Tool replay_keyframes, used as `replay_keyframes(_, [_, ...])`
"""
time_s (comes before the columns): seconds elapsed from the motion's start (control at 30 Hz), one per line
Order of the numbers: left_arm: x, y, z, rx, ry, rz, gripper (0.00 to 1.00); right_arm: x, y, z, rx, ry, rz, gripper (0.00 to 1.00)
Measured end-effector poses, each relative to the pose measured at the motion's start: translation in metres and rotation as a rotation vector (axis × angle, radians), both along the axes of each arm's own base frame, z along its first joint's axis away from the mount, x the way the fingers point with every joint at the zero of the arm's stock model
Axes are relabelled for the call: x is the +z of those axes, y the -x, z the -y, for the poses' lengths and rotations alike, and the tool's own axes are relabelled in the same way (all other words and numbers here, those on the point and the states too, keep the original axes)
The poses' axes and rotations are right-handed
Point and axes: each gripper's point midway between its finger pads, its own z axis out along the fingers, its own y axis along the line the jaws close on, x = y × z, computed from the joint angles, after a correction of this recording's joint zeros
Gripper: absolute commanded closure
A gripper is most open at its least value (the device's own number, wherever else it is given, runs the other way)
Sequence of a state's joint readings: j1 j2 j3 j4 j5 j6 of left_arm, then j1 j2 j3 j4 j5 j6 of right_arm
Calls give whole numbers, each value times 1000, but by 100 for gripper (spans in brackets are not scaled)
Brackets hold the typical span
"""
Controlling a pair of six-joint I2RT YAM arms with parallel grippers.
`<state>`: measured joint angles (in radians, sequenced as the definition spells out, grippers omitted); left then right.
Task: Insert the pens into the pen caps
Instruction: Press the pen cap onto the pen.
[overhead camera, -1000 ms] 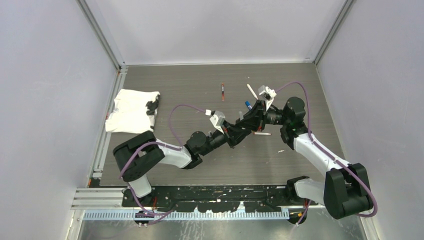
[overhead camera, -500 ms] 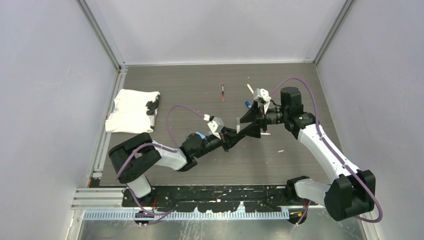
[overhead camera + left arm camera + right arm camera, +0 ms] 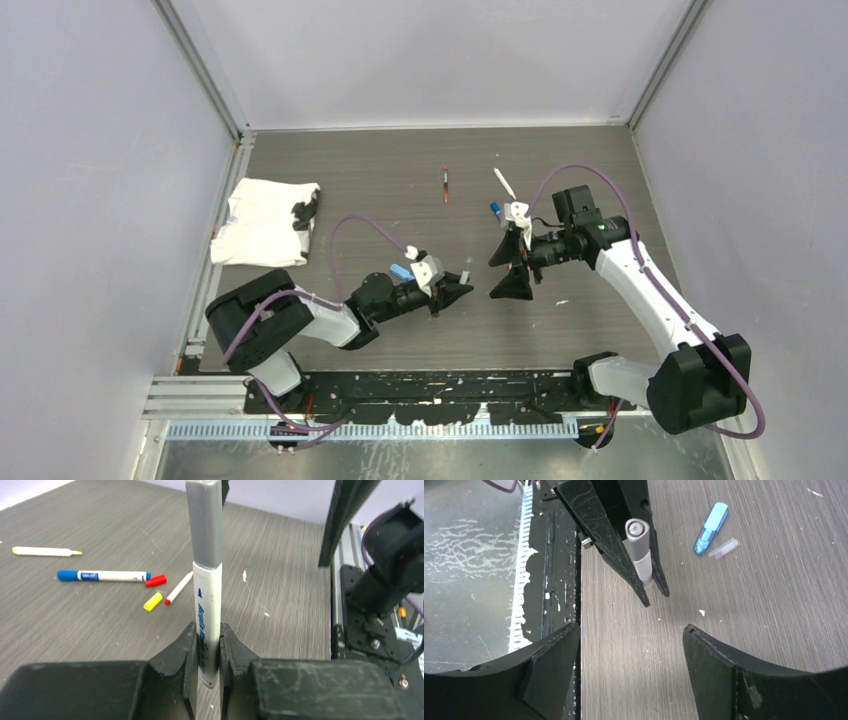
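My left gripper (image 3: pixel 207 630) is shut on a white-barrelled pen (image 3: pixel 207 605) that stands upright between its fingers with a grey pen cap (image 3: pixel 205 525) on its top end. In the top view this left gripper (image 3: pixel 455 290) sits near the table's middle front. My right gripper (image 3: pixel 503 270) hangs just right of it, open and holding nothing. The right wrist view looks between the wide right gripper (image 3: pixel 630 630) at the capped pen (image 3: pixel 638 545). On the table lie a blue pen (image 3: pixel 102 575), a red cap (image 3: pixel 156 580), a yellow cap (image 3: pixel 152 601), a red-tipped pen (image 3: pixel 179 587) and a yellow-tipped pen (image 3: pixel 45 552).
A white cloth (image 3: pixel 262 220) lies at the table's left edge. A red-ended pen (image 3: pixel 445 184) and a white pen (image 3: pixel 504 182) lie toward the back. A light-blue oblong piece (image 3: pixel 711 528) and a small clear piece (image 3: pixel 724 548) rest near the left arm. The black front rail (image 3: pixel 430 385) borders the near edge.
The right gripper has opened and drawn back to the right, away from the left gripper. The left arm has pulled back toward the front left with the capped pen.
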<state>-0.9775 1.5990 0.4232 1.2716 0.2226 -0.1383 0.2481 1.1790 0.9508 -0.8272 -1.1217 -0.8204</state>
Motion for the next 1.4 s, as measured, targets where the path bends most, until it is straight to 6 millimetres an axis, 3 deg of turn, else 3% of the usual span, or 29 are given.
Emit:
replay_keyframes(0.27, [-62,7,-6,-32,-137,0,99,-11,3,0,30,55,6,20])
replay_keyframes(0.37, [-74,8,-6,-40,-166,-5,99,-15,4,-7,58,62,4,20])
replay_keyframes(0.67, [-73,9,0,-61,-159,10,100,-46,3,-24,94,124,-37,27])
replay_keyframes(1.1, [-76,10,4,-78,-162,7,99,-45,-8,-38,40,104,-51,45])
replay_keyframes(1.27, [-77,10,4,-78,-162,7,100,-56,-4,-40,53,137,-77,48])
replay_keyframes(1.4, [-77,10,4,-78,-162,7,99,-64,-2,-39,57,170,-85,62])
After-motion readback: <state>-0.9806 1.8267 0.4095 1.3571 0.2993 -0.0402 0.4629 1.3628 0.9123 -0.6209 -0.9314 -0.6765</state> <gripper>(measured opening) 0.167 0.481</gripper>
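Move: The grey cap, standing on the pen in the left hand, is roughly 6 cm to the right hand's left, 1 cm ahead and 2 cm above; from the left hand point it is about 5 cm straight up. On the table, some 17 cm below the right hand, lie the blue highlighter (about 10 cm ahead, 20 cm left), the clear cap (11 cm ahead, 16 cm left) and the yellow cap (13 cm ahead, 5 cm right). Down goes the left hand first, quickly, by nearly 8 cm with its fingertips tipping about 10 degrees lower, then it holds the upright pen still. The right hand follows, easing down and then also left, 6.5 cm down and 4 cm left in all, bringing its open fingers to either side of the grey cap and partly closing them without pinching it yet. ##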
